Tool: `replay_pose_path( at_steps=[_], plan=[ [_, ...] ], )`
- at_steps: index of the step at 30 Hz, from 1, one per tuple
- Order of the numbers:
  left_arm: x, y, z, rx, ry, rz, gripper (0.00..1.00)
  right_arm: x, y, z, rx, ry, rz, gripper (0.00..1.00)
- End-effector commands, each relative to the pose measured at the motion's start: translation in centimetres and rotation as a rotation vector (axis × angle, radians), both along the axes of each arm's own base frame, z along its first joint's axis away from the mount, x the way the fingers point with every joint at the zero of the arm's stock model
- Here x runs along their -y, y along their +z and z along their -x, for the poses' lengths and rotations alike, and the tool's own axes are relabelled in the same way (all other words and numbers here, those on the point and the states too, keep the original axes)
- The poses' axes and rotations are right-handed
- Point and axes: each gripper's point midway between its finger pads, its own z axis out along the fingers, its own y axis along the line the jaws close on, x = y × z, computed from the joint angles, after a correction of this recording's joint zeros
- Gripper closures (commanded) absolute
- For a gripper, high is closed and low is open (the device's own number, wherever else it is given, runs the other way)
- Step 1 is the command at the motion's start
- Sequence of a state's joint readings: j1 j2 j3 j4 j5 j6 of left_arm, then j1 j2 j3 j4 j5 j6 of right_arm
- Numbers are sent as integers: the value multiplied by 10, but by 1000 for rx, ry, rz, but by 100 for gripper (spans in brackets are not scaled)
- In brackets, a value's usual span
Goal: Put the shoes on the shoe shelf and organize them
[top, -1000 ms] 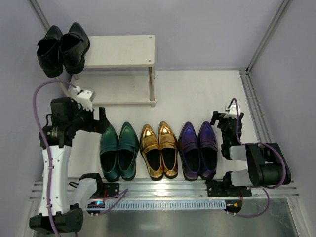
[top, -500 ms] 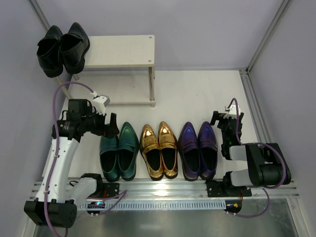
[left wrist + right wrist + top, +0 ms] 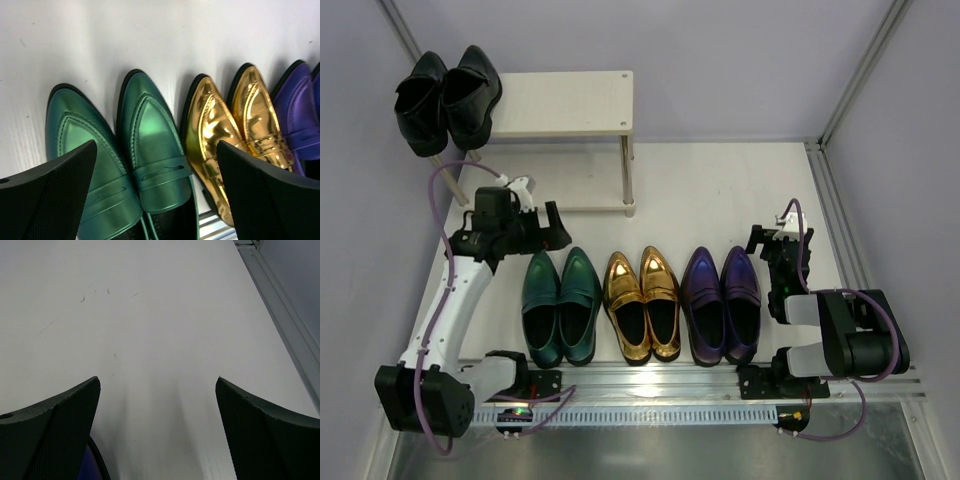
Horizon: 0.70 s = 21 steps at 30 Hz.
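Observation:
A black pair of shoes (image 3: 448, 95) stands on the left end of the shoe shelf's (image 3: 575, 105) top board. On the white table lie three pairs side by side, toes toward the shelf: green (image 3: 560, 305), gold (image 3: 642, 302) and purple (image 3: 722, 302). My left gripper (image 3: 548, 232) hovers open just beyond the green toes. In the left wrist view its fingers (image 3: 60, 190) straddle the green pair (image 3: 150, 140), with the gold pair (image 3: 215, 125) and the purple pair (image 3: 300, 110) to the right. My right gripper (image 3: 777, 240) rests open beside the purple pair, over bare table (image 3: 157, 380).
The shelf's lower board (image 3: 550, 185) lies behind the left gripper, and a thin shelf leg (image 3: 628, 175) stands near the gold toes. Purple walls close in on both sides. A metal rail (image 3: 660, 380) runs along the near edge.
My left arm has swung right and forward, from the left wall to above the green toes, gripper open throughout. The right arm and all the shoes stayed still.

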<state>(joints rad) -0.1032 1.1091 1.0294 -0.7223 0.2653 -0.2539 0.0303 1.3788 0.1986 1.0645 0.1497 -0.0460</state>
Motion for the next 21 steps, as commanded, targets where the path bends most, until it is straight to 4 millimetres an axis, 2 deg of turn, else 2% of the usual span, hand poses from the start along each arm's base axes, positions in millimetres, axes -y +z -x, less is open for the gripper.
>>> replay_pose_path(
  at_steps=[1,5,9,16,21],
  plan=[
    [22,31,-13,95,21,159,0,-1,20,-6,73,5,-15,3],
    [32,43,-12,181,59,240,0,-1,20,-6,73,6,-15,3],
    [29,49,0,223,118,250,0,-1,20,-6,73,5,-16,3],
    [28,33,19,167,173,210,0,-1,20,-6,74,5,-15,3],
    [36,29,26,172,176,217,0,-2,20,-6,73,6,-16,3]
  ],
)
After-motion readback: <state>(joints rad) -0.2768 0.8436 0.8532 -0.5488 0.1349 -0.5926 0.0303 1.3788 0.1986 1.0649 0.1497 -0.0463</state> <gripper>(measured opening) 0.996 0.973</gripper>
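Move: The green pair lies under and just behind my open left hand: its middle is roughly 8 cm back, 3 cm to the right and 15 cm below. The gold pair stands about 22 cm to my left hand's right, also some 8 cm back and at the same height. The shelf's lower board is about 24 cm ahead, 4 cm left and 12 cm below. From my right hand, the green pair is some 53 cm left, 17 cm back and 6 cm below. Above the toes of the green pair I carry my left hand about 4 cm to the right while lifting it by much the same, then draw it back 2–3 cm towards the heel side, just starting to sink again. Meanwhile I turn the wrist by some 15 degrees, fingertips tipping up, left side dipping and the hand yawing a little counter-clockwise. My fingers stay wide open and empty. ##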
